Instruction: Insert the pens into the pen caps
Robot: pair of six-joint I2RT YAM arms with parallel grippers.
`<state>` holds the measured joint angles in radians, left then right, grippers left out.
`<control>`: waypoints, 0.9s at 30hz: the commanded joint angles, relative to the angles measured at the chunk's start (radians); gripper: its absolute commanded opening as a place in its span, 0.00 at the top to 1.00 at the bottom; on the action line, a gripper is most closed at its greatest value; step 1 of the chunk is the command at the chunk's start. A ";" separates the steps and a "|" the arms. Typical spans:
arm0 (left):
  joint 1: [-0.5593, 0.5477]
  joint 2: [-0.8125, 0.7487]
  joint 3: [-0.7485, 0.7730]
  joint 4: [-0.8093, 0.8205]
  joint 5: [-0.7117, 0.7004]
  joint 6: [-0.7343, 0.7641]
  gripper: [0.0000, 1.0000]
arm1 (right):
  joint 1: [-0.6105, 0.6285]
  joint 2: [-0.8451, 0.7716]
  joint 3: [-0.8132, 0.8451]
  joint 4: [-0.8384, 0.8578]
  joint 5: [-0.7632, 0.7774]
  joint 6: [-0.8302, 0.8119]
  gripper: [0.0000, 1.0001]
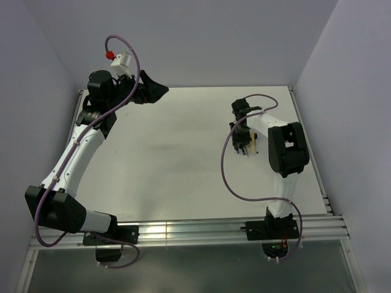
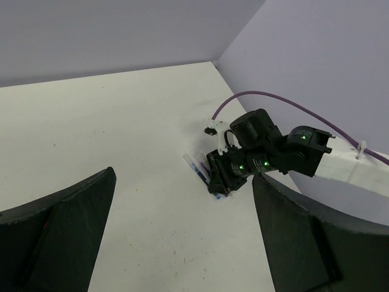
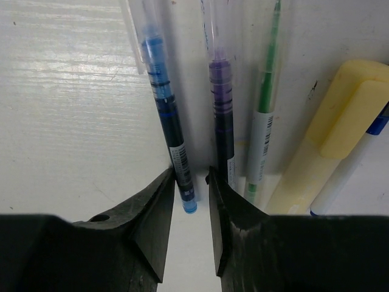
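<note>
Several pens lie side by side on the table. In the right wrist view they are a blue pen (image 3: 165, 121), a purple pen (image 3: 222, 115), a green pen (image 3: 263, 115) and a fat pale-yellow marker (image 3: 328, 143) with a wider yellow cap (image 3: 358, 106). Clear tubes cover the thin pens' far ends; whether those are the pen caps I cannot tell. My right gripper (image 3: 191, 176) is down on the table, open a narrow gap, straddling the blue pen's near end; the pen touches the left finger only. My left gripper (image 2: 182, 243) hangs wide open and empty at the back left (image 1: 156, 91).
The table (image 1: 177, 159) is white, with walls close at the back and right. The pens (image 1: 252, 146) lie near the right edge under the right arm (image 1: 287, 149). A purple cable (image 1: 229, 177) loops left of that arm. A metal rail (image 1: 195, 232) runs along the near edge.
</note>
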<state>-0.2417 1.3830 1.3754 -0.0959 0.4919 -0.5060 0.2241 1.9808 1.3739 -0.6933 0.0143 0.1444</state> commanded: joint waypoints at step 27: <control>0.087 0.013 -0.037 -0.443 -0.134 0.437 0.00 | -0.009 -0.770 -0.342 0.271 -0.410 -0.193 0.00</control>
<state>-0.1616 1.4910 1.4231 -0.5220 0.4080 -0.1947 0.2173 1.2282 1.1702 -0.5129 -0.3233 0.0006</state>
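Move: The right hand stands at table height over the near end of the blue pen in its clear cap, whose middle is some 5 cm ahead and 1 cm to the left. The purple pen's middle is about 4 cm ahead and 2 cm right, the green pen's 4 cm ahead and 5 cm right, the yellow marker's 3 cm ahead and 8 cm right. From the left hand the blue pen is roughly 40 cm right, 3 cm ahead and 36 cm below. Upward and away from the blue pen, after easing back barely a centimetre: the right hand climbs about 23 cm, drifting back late, while its part-open fingers spread fully and swing some 45 degrees from pointing down towards forward. The left hand, empty and wide open, sinks roughly 11 cm, then also goes left, its left side rolling up and its fingertips tipping down. ##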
